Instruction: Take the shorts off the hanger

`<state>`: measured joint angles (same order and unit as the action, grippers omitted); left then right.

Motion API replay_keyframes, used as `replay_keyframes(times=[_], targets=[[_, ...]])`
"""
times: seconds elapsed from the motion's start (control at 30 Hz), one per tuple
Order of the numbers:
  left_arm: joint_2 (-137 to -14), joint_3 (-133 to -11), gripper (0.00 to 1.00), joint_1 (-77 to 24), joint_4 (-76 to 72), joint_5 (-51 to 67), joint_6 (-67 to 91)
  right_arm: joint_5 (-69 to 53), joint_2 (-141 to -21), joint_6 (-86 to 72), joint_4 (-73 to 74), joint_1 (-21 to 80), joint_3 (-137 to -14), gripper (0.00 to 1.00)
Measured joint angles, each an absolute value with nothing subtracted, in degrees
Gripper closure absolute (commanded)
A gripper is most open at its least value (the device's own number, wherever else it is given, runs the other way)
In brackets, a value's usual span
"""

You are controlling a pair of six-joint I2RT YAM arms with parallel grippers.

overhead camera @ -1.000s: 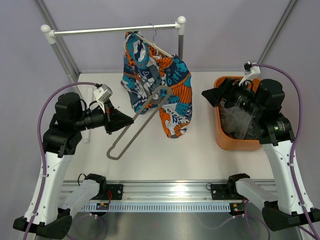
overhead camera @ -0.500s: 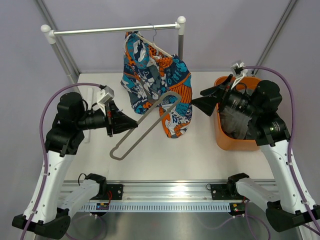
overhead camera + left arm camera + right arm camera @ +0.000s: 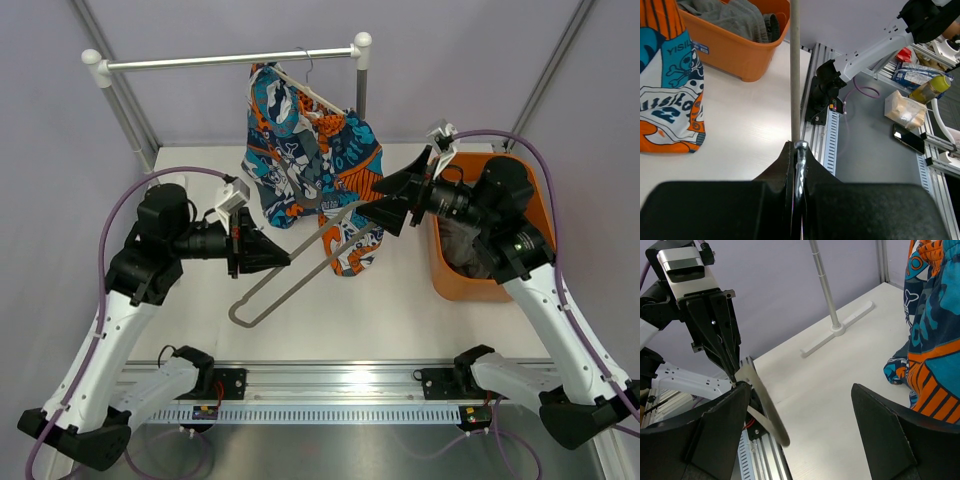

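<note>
The shorts (image 3: 300,150), printed in teal, orange and white, hang from a cream hanger (image 3: 322,98) whose wire hook sits on the rack rail (image 3: 200,61). My left gripper (image 3: 285,262) is shut on the metal hook (image 3: 801,147) of a second, bare greyish hanger (image 3: 238,310) that slants up toward the shorts. In the left wrist view that bare hanger (image 3: 795,75) runs straight away from the jaws. My right gripper (image 3: 385,205) stands open beside the shorts' right leg. In the right wrist view (image 3: 801,390) the bare hanger's end (image 3: 762,407) lies by its left finger, with the shorts (image 3: 930,315) at the right.
An orange basket (image 3: 440,255) with grey clothes stands on the table at the right, under my right arm; the left wrist view also shows the basket (image 3: 730,45). The rack's upright and foot (image 3: 837,332) stand at the back.
My left arm has carried the bare hanger right, toward the middle. My right arm has swung left from over the basket to beside the shorts, jaws still open.
</note>
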<state>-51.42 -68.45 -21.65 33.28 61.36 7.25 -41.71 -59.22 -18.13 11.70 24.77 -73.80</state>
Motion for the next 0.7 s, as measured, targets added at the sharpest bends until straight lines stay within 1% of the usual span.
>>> replay_keyframes(times=[0.03,0.1,0.13,0.17,0.2,0.37,0.4,0.47,0.5,0.6,0.67,0.7], targets=[[-51.66,-68.38,1.0,-22.33,33.28,61.17,7.33,-41.69,-59.7,-18.11,11.44,24.91,-73.8,0.12],[-52.1,-68.34,1.0,-23.38,33.28,60.69,7.42,-41.71,-60.53,-17.93,11.4,25.23,-73.8,0.21],[-52.27,-68.29,1.0,-23.68,33.28,60.31,7.51,-41.71,-60.9,-17.78,11.4,25.41,-73.8,0.26],[-52.38,-68.23,1.0,-23.86,33.26,59.86,7.55,-41.69,-61.23,-17.65,11.46,25.58,-73.8,0.39],[-52.47,-68.2,1.0,-23.92,33.26,59.42,7.6,-41.69,-61.45,-17.3,11.6,25.76,-73.8,0.45],[-52.69,-68.2,1.0,-23.99,32.84,57.67,7.84,-41.43,-61.32,-16.56,12.53,26.46,-73.8,0.67],[-52.69,-68.2,1.0,-23.99,32.86,57.39,7.97,-41.25,-61.08,-16.25,12.93,26.55,-73.8,0.74],[-52.69,-68.23,1.0,-24.01,32.91,56.93,8.32,-41.17,-60.31,-15.29,13.3,26.55,-73.56,0.82],[-52.69,-68.23,1.0,-24.03,32.93,56.86,8.54,-41.19,-59.83,-14.94,13.45,26.57,-73.38,0.87],[-52.69,-68.23,1.0,-24.21,32.86,56.75,8.69,-41.04,-57.87,-14.11,14.13,26.65,-72.79,0.94],[-52.69,-68.25,1.0,-24.43,32.86,56.73,8.69,-40.75,-56.69,-13.61,14.92,26.74,-72.36,1.0],[-52.69,-68.25,1.0,-24.51,32.84,56.73,8.69,-40.6,-56.51,-13.58,15.0,26.81,-72.27,1.0]])
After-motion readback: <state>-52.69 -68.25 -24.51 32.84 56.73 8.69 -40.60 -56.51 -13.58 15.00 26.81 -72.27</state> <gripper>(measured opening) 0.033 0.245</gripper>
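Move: The right hand's wide-open jaws already straddle the free end of the empty grey hanger, which lies about 2 cm back of the hand point, 1 cm left and 1 cm below. The left gripper holding the hanger is some 8 cm back, 13 cm left and 5 cm lower; the patterned shorts hang about 10 cm ahead, 9 cm left and 10 cm lower. From the left hand, the free end is roughly 8 cm ahead, 13 cm right and 4 cm up. Dipping and easing forward and left by only about 1 cm, the right hand then draws back some 2 cm towards its base while its fingers close from wide open to roughly a quarter, pinching the hanger's free end between the tips. The left hand nearly stays in place, sinking slightly, and keeps its pinch on the hanger's bar. ##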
